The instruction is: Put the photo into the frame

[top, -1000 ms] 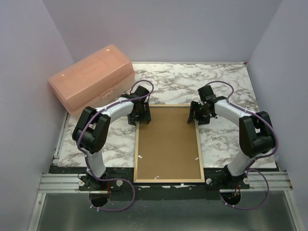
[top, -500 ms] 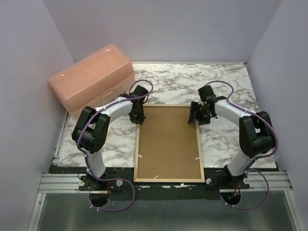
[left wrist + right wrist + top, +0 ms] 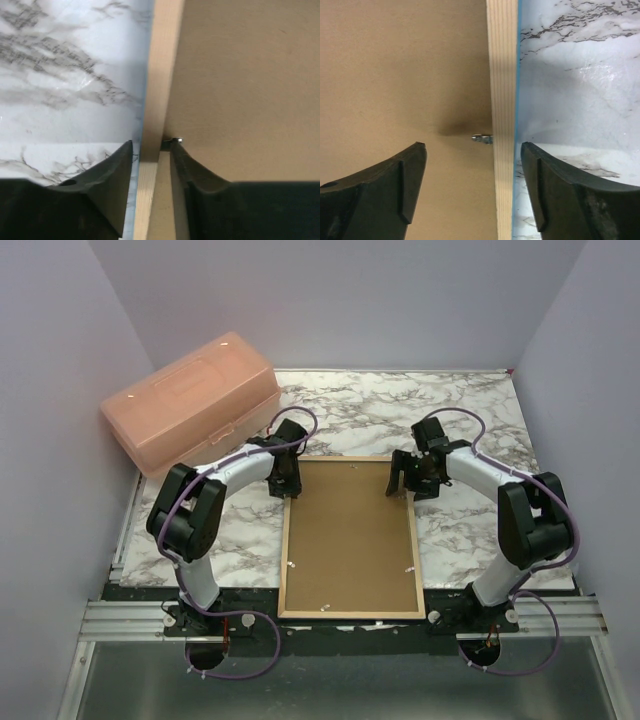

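Note:
The frame (image 3: 350, 616) lies face down on the marble table, pale wood reverse up, with a thin blue edge showing. A brown backing board (image 3: 350, 530) fills it. The photo is hidden. My left gripper (image 3: 287, 480) is at the far end of the left rail (image 3: 162, 75), partly open astride it, one finger outside and the other inside against a small metal tab (image 3: 176, 140). My right gripper (image 3: 405, 483) stands open astride the right rail (image 3: 502, 65). One of its fingers is over the board and one over the table, and a metal tab (image 3: 482, 138) lies between them.
A translucent orange plastic box (image 3: 190, 405) sits at the back left of the marble table (image 3: 400, 410). Pale walls close in on both sides and behind. The frame's near end overhangs the black strip by the arm bases.
My left gripper has narrowed from wide open around the frame's left rail. The right gripper's fingers have spread a little wider. The frame has not moved.

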`<state>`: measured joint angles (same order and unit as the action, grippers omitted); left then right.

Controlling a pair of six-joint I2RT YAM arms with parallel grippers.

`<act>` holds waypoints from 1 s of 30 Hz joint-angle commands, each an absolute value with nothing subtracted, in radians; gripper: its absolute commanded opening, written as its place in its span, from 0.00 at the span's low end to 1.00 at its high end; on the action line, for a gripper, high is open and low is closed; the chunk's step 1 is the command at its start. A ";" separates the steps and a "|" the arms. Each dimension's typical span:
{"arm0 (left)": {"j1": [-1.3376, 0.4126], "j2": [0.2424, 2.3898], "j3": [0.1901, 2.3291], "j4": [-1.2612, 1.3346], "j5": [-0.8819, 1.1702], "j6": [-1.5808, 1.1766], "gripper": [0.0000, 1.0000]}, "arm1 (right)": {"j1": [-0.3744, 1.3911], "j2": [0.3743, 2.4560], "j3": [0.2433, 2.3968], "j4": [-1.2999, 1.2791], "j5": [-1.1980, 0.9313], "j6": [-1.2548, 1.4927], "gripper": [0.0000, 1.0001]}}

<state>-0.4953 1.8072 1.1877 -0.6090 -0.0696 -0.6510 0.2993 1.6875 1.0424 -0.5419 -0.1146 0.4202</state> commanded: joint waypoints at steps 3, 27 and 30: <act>-0.506 1.757 1.117 -0.631 -0.099 -0.680 0.68 | 0.302 1.612 1.043 -0.536 -0.141 0.430 0.95; -0.682 1.298 0.522 -0.280 0.293 -0.965 0.74 | 0.383 1.669 1.031 -0.512 -0.294 0.524 0.98; -0.706 1.279 0.523 -0.258 0.303 -0.995 0.74 | 0.413 1.744 1.141 -0.518 -0.299 0.527 0.98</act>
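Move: The left hand's fingers are around the frame's left bar at the upper-left clip, about 1 cm to its right. The lower-left clip lies some 16 cm back, level sideways and about 1 cm lower. The right hand straddles the frame's right bar, about 2 cm to its right and 1 cm below; the upper-right clip is 1 cm ahead and 1 cm below, the lower-right clip 17 cm back and 2 cm right. The outer fingers of both hands come to bear inward on the frame's side bars. The left releases the upper-left clip, opens wide and travels 13 cm back along its bar towards the lower-left clip, first edging left, then pushing right as its fingertips tilt rightward about 20 degrees. The right opens fully, lifts 3 cm, moves back and down, then forward and left against its bar. ##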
